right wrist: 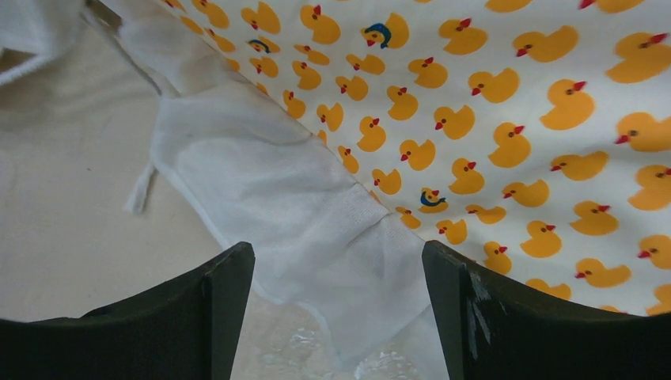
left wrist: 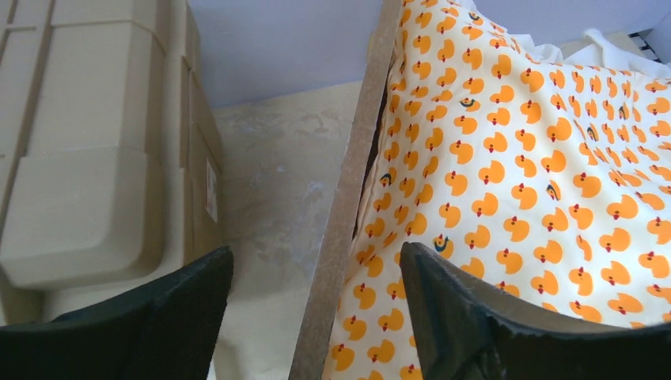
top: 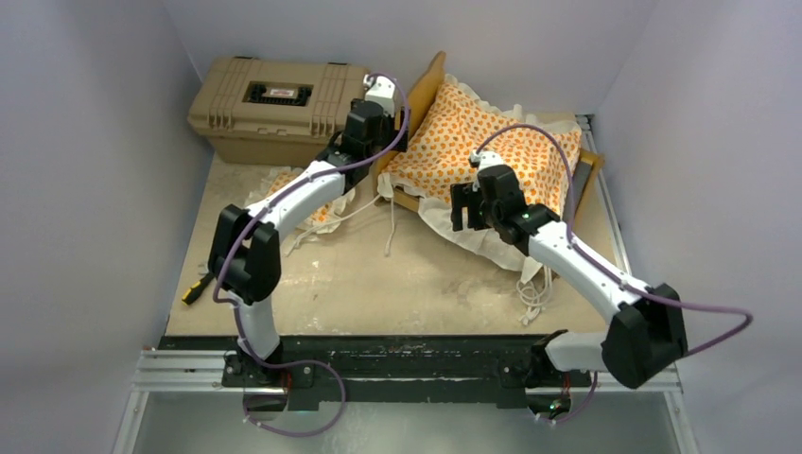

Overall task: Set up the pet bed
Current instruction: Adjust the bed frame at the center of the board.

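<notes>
The pet bed's light-wood frame [top: 430, 80] stands at the back of the table. Its orange duck-print mattress cushion [top: 482, 142] lies askew in it, and the white ruffle [top: 454, 227] spills over the near side. The small matching pillow [top: 284, 184] lies on the table, mostly under my left forearm. My left gripper [top: 378, 128] [left wrist: 316, 265] is open. Its jaws straddle the headboard's wooden edge [left wrist: 348, 206] without touching it, with the cushion [left wrist: 522, 158] to the right. My right gripper [top: 470, 210] [right wrist: 339, 265] hangs open over the ruffle [right wrist: 285, 206], holding nothing.
A tan plastic hard case [top: 274, 104] [left wrist: 87, 158] sits at the back left, close to my left gripper. A yellow-and-black tool [top: 196, 288] lies at the table's left edge. White cords [top: 531, 293] trail from the cushion near my right arm. Walls enclose three sides.
</notes>
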You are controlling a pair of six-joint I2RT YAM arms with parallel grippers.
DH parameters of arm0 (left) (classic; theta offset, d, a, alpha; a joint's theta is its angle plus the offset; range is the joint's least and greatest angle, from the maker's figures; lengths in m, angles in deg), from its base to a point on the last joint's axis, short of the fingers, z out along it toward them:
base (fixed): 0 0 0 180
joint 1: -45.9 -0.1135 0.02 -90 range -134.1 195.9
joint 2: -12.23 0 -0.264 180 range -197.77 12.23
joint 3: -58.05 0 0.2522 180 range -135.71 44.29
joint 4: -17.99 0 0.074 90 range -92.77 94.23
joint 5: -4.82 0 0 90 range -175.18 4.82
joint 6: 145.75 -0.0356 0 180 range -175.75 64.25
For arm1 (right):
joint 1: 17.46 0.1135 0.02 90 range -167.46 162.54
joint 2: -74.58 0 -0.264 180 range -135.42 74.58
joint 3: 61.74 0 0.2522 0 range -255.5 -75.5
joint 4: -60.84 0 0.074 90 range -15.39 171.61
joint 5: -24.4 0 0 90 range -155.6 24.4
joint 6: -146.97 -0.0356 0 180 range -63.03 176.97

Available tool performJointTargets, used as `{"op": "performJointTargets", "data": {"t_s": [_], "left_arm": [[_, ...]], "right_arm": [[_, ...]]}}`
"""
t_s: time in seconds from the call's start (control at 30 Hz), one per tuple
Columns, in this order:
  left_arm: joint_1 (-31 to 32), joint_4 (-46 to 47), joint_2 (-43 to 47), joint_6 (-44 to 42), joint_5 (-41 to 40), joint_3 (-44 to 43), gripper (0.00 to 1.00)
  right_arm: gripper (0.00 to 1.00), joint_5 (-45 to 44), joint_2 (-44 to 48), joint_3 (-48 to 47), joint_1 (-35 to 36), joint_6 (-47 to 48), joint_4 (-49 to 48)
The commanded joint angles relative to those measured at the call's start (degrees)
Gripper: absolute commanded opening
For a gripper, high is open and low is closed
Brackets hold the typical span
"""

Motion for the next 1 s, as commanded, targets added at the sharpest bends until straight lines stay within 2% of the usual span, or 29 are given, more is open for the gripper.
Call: {"op": "performJointTargets", "data": {"t_s": [0.0,0.1,0.17,0.27,0.37,0.5,0.57,0.63,0.8,0.97], "left_arm": [[-0.2,0.0,6.5,-0.6,-2.4,-1.2,0.84],[-0.2,-5.0,11.7,-0.8,-4.6,-0.5,0.92],[-0.2,-8.1,15.2,-0.9,-6.8,0.3,0.93],[-0.2,-11.1,21.6,-1.1,-9.4,4.2,0.93],[-0.2,-10.8,28.8,-1.9,-11.3,11.7,0.94],[-0.3,-10.1,37.1,-3.0,-15.6,20.6,0.96],[-0.3,-10.4,40.3,-3.6,-17.9,23.2,0.96],[-0.2,-10.0,42.9,-4.5,-19.9,25.4,0.96],[-0.2,-7.5,47.6,-6.3,-24.5,30.0,0.98],[-0.3,-6.7,48.4,-6.3,-25.2,31.8,0.98]], "right_arm": [[0.80,0.5,-4.8,-2.3,0.6,3.8,-4.1],[0.78,-0.4,-8.3,-2.9,1.2,5.2,-5.0],[0.73,-1.1,-10.4,-3.1,1.5,5.6,-5.0],[0.58,-1.3,-13.0,-3.5,1.8,5.6,-4.8],[0.42,-1.4,-14.0,-3.5,1.8,5.4,-5.2],[0.16,-1.1,-14.8,-4.5,1.8,3.4,-4.4],[0.09,1.2,-14.5,-4.9,1.8,0.8,-4.3],[0.00,-0.7,-14.6,-5.3,1.6,-2.0,-4.4],[0.00,-7.1,-16.9,-8.2,1.3,-6.1,-2.2],[0.00,-8.7,-20.0,-12.4,1.1,-8.8,-4.2]]}}
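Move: The duck-print cover's near edge, over the bed frame's side rail, lies about 2 cm ahead of the right hand, 2 cm left and 7 cm below. From that hand the headboard is some 18 cm ahead and 13 cm left, a loose cord about 17 cm back and 12 cm right. The left hand straddles the headboard, its middle 3 cm ahead, 3 cm right and 9 cm lower; the toolbox is 20 cm left and 3 cm ahead, the small pillow 12 cm back and 17 cm left. The cover's edge, where duck print meets white skirt, gets pinched by the right hand, which sinks about 6 cm while shutting its wide-open fingers, swings left, then eases forward and right. The headboard is left free: the left hand, opening wider, rises and draws back and left some 17 cm each way, dips partway, and turns about 20 degrees counter-clockwise. ##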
